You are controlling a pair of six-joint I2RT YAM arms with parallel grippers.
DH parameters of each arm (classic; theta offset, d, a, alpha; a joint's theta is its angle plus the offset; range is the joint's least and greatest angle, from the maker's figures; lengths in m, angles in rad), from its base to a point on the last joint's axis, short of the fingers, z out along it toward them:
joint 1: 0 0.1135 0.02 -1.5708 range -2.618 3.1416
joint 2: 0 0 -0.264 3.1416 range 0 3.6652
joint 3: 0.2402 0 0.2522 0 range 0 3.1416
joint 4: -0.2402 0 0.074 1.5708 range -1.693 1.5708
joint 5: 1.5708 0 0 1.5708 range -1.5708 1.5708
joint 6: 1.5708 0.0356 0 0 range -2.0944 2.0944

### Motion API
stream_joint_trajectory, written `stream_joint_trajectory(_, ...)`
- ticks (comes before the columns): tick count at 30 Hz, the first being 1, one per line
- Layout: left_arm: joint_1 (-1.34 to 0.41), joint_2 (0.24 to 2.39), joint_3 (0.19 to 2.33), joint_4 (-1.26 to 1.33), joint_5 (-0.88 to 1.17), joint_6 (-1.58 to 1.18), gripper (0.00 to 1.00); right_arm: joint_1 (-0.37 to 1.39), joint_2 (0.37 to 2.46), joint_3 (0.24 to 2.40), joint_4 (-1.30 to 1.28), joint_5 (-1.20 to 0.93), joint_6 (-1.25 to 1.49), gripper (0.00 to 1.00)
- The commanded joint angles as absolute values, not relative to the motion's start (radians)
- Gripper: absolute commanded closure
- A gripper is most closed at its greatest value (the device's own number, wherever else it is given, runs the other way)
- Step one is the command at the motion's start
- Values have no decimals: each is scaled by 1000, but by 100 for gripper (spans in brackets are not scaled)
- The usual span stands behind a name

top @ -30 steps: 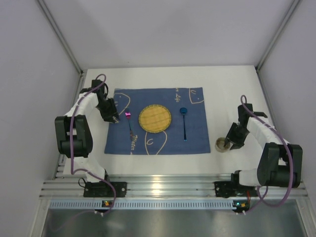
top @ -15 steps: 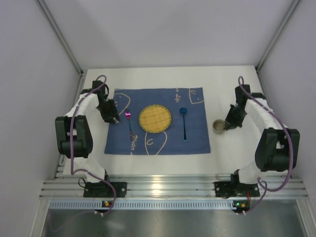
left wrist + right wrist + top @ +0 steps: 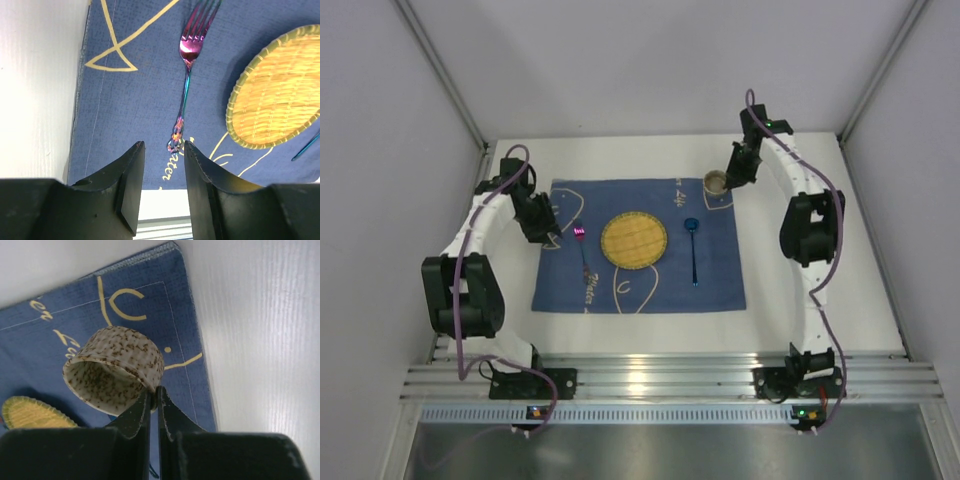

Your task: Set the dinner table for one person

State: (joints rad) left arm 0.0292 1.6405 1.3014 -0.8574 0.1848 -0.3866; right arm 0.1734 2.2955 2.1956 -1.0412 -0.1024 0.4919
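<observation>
On the white dinner table [image 3: 820, 270] lies a blue mat [image 3: 720, 280] with a woven yellow plate [image 3: 634, 240], a pink-purple fork [image 3: 583, 255] to its left and a blue spoon [image 3: 693, 250] to its right. My right gripper [image 3: 732, 178] is shut on the rim of a speckled cup [image 3: 120, 365], which hangs tilted over the mat's far right corner [image 3: 180, 315]. My left gripper [image 3: 164, 147] stands open over the mat's left part with nothing between its fingers. The fork's handle end [image 3: 176, 140] lies just beyond its tips.
Grey walls close in the table on three sides. An aluminium rail [image 3: 650, 380] with both arm bases runs along the near edge. Bare white tabletop [image 3: 260, 340] lies right of the mat, and a narrower strip [image 3: 35, 90] lies left of it.
The right arm has carried the cup from the table's near right side away and leftward to the mat's far right corner. The left gripper has stayed beside the fork.
</observation>
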Motion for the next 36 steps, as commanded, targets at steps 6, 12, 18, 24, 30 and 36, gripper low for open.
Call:
stream_joint_trajectory(6, 25, 1510, 1239, -874, 146, -367, 56, 239, 2401, 2272, -1104, -110, 531, 100)
stream_joint_trajectory(12, 25, 1483, 1236, -884, 144, -359, 56, 242, 2370, 2255, -1095, -86, 528, 30)
stream_joint_trajectory(18, 23, 1482, 1287, -885, 155, -347, 51, 241, 2194, 2258, -1094, -55, 431, 0)
stream_joint_trajectory(24, 14, 1467, 1541, -923, 135, -365, 27, 244, 1875, 2115, -918, -192, 302, 6)
stream_joint_trajectory(30, -52, 1347, 1524, -731, -170, -494, 2, 235, 1348, 1578, -692, -112, 348, 0)
stream_joint_trajectory(36, -175, 1024, 868, 97, -386, -143, 2, 235, 1076, 1175, -577, -91, 382, 0)
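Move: The right hand holds the speckled cup by its rim, the cup's middle about 3 cm to the left and 3 below; its landing spot in the blue mat's far right corner is some 6 cm left, 2 back and 9 below. From this hand the spoon's middle lies about 18 cm back and 10 left, and the woven plate about 14 back and 26 left, both some 10 below. For the left hand the landing spot is roughly 13 cm ahead, 39 right and 9 below. Still pinching the cup's rim, the right hand lowers it about 5 cm, easing a little left and back, onto the mat's far right corner, then opens wide and lets go. It lifts away steeply by nearly 30 cm and draws back towards its base, fingers swinging up forward about 45 degrees. The empty left hand, after a small dip back, rises about 18 cm, opens wide and tips up likewise. ##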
